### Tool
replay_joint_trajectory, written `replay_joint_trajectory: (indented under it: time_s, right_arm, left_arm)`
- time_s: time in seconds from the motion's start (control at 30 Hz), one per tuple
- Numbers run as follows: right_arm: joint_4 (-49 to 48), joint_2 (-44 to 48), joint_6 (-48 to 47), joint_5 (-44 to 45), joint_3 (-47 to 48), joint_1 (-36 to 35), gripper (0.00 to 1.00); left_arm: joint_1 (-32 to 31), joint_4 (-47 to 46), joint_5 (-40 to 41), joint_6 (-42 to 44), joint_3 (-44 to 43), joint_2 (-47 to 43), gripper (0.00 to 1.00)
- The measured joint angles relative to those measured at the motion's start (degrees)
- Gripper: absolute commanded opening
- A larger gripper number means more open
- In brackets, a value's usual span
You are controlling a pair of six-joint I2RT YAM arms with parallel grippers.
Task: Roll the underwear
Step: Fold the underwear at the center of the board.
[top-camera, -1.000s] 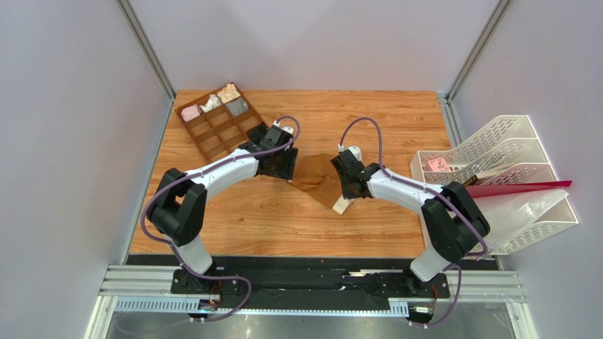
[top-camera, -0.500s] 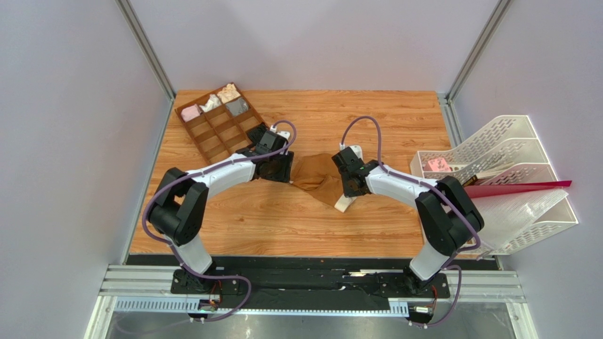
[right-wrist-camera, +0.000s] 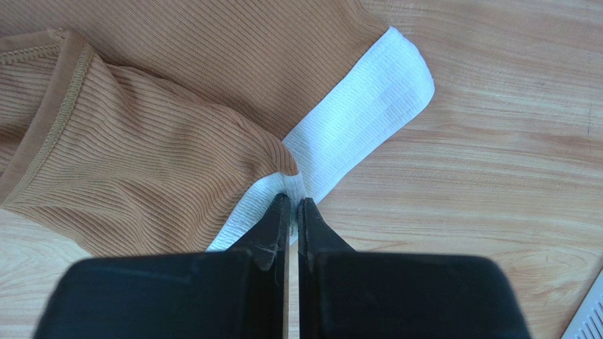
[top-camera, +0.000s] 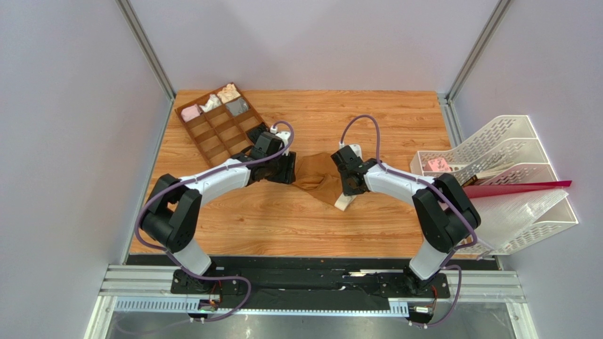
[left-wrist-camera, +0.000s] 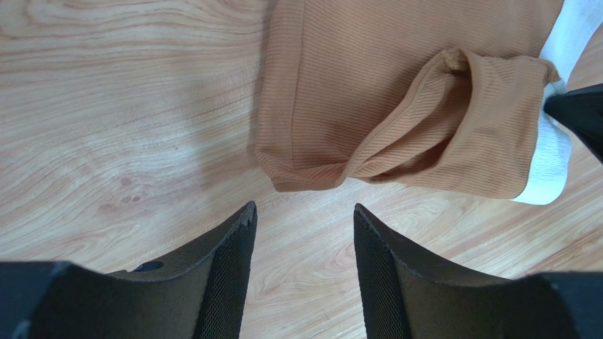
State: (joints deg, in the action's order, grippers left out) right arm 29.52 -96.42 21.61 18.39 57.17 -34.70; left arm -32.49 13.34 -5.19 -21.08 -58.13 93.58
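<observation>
The brown underwear (top-camera: 316,176) with a cream-white band (top-camera: 343,203) lies partly folded at the table's middle. In the left wrist view the underwear (left-wrist-camera: 396,113) lies just beyond my left gripper (left-wrist-camera: 304,212), which is open and empty over bare wood. My left gripper (top-camera: 285,169) sits at the garment's left edge in the top view. My right gripper (right-wrist-camera: 293,201) is shut on the white band (right-wrist-camera: 354,127) where the brown fabric (right-wrist-camera: 141,155) folds over it. It sits at the garment's right side in the top view (top-camera: 346,185).
A brown divided organizer (top-camera: 220,123) holding small pink, white, cream and grey bundles stands at the back left, close behind the left arm. White mesh trays (top-camera: 495,176) with a red folder (top-camera: 517,189) stand at the right edge.
Both grippers have shifted slightly. The left gripper has drawn closer to the garment's left edge. The underwear has barely moved.
</observation>
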Motion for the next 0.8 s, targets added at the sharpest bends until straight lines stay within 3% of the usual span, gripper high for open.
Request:
replay_joint_trajectory:
  time_s: [0.4,0.5,0.53,0.63,0.8]
  right_arm:
    - [0.0,-0.3,0.0,0.0,0.2,0.0,0.00]
    - [-0.1,-0.3,0.0,-0.1,0.2,0.1,0.00]
    - [-0.1,-0.3,0.0,-0.1,0.2,0.1,0.00]
    - [-0.1,-0.3,0.0,-0.3,0.2,0.1,0.00]
    - [0.4,0.3,0.0,-1.0,0.2,0.1,0.00]
  left_arm:
    - [0.0,-0.8,-0.3,1.1,-1.0,4.3,0.53]
    - [0.0,-1.6,-0.3,1.1,-1.6,5.0,0.34]
    - [0.0,-2.2,-0.3,1.4,-1.7,5.2,0.19]
    - [0.0,-3.2,-0.6,2.1,-2.2,6.2,0.00]
    - [0.0,-4.0,-0.9,2.2,-2.6,7.0,0.00]
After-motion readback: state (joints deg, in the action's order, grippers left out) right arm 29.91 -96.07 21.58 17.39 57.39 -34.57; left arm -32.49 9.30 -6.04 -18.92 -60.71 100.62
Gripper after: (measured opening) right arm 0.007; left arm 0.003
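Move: The underwear's near-left corner lies about 2 cm ahead of the open left gripper, 2 cm to its right and some 3 cm below. The middle of the underwear is roughly 4 cm ahead and 7 cm to the right. The waistband spot held by the right gripper is about 14 cm to the right and 1 cm back, and the brown organizer's middle is some 20 cm ahead and 17 cm left. From the right gripper the corner lies about 12 cm left and 3 cm ahead. Lower the left gripper about 2 cm towards the near-left corner of the underwear, fingers open. Then slide forward and right by some 2 cm at that height while shutting them fully to pinch the cloth at the corner's edge. Keep the right gripper still, closed on the white waistband. ##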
